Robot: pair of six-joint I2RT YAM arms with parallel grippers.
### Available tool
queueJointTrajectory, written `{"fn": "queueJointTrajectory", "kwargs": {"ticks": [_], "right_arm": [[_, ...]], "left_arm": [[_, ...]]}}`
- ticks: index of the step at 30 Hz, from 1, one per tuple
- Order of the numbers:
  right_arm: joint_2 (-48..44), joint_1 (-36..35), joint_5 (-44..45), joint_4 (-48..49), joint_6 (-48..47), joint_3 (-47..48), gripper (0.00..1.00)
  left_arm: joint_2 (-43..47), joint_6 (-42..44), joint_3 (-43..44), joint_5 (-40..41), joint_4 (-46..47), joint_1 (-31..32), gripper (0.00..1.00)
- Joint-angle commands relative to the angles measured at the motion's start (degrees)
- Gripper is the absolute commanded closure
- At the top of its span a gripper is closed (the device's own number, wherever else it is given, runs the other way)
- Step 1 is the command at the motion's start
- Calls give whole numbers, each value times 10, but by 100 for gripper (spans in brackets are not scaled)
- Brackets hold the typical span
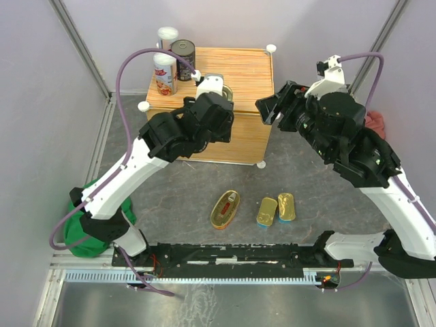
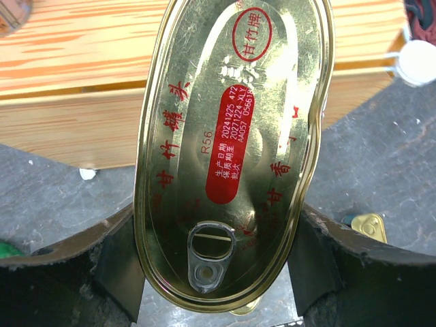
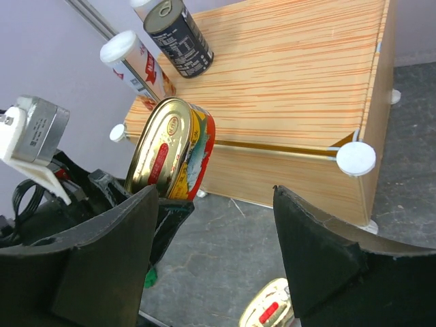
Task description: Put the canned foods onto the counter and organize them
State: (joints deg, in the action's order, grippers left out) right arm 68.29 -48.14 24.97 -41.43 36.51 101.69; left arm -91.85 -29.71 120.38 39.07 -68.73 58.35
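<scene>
My left gripper (image 2: 211, 269) is shut on a gold-red oval tin (image 2: 231, 157), gripping its sides near the pull-tab end. It holds the tin on edge at the front rim of the counter (image 1: 225, 68), as the right wrist view shows (image 3: 174, 150). On the counter's back left stand two tall white-lidded cans (image 1: 165, 71) and a dark round tin (image 1: 182, 56). My right gripper (image 1: 271, 109) hangs open and empty off the counter's right front corner. On the grey table lie another oval tin (image 1: 225, 208) and two rectangular gold-blue tins (image 1: 266, 211) (image 1: 286, 206).
A green cloth (image 1: 78, 228) lies by the left arm's base and a red cloth (image 1: 375, 122) shows behind the right arm. White ball knobs (image 3: 355, 158) stick out at the counter's corners. Grey walls close in both sides.
</scene>
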Motion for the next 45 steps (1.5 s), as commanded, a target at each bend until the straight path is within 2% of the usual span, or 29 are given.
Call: {"fn": "queueJointTrajectory", "kwargs": {"ticks": [1, 11, 16, 27, 31, 34, 39, 42, 45], "right_arm": [[12, 29, -46, 26, 29, 31, 24], [12, 49, -75, 32, 44, 23, 24], [10, 52, -82, 31, 44, 17, 24], [28, 61, -101, 35, 42, 23, 24], [34, 68, -108, 35, 40, 28, 24], [37, 74, -114, 38, 39, 28, 24], [37, 81, -122, 44, 45, 16, 24], [40, 85, -125, 45, 45, 18, 24], [43, 87, -127, 42, 44, 21, 24]], "left_arm": [[4, 36, 47, -16, 52, -43, 97], [-84, 70, 166, -78, 25, -134, 97], [-109, 77, 181, -95, 23, -168, 97], [-146, 85, 203, -96, 17, -191, 95], [-153, 85, 203, -94, 13, -195, 82], [-162, 86, 203, -96, 7, -197, 61], [-171, 88, 202, -102, 6, -203, 41], [-172, 87, 202, -101, 9, -207, 32], [-174, 86, 202, -102, 13, -212, 28]]}}
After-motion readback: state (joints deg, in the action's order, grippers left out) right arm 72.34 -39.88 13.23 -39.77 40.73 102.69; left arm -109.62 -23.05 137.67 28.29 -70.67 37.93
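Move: The left hand already grips the oval can in front of the counter's front edge. The free spot on the counter top lies about 13 cm ahead, 3 cm left and some 8 cm below. The dark can stands roughly 20 cm ahead and 10 cm left, and the front white-lidded can about 16 cm ahead and 14 cm left. From the empty right hand, that spot is about 14 cm ahead, 17 cm left and 18 cm lower. Forward over the counter's front edge, the left arm carries the oval can some 12 cm and slightly left towards the free spot beside the standing cans. It rises about 2 cm, then sinks about 5, turning roughly 10 degrees counter-clockwise and tipping slightly down, grip kept. The open, empty right hand eases about 3 cm forward. ##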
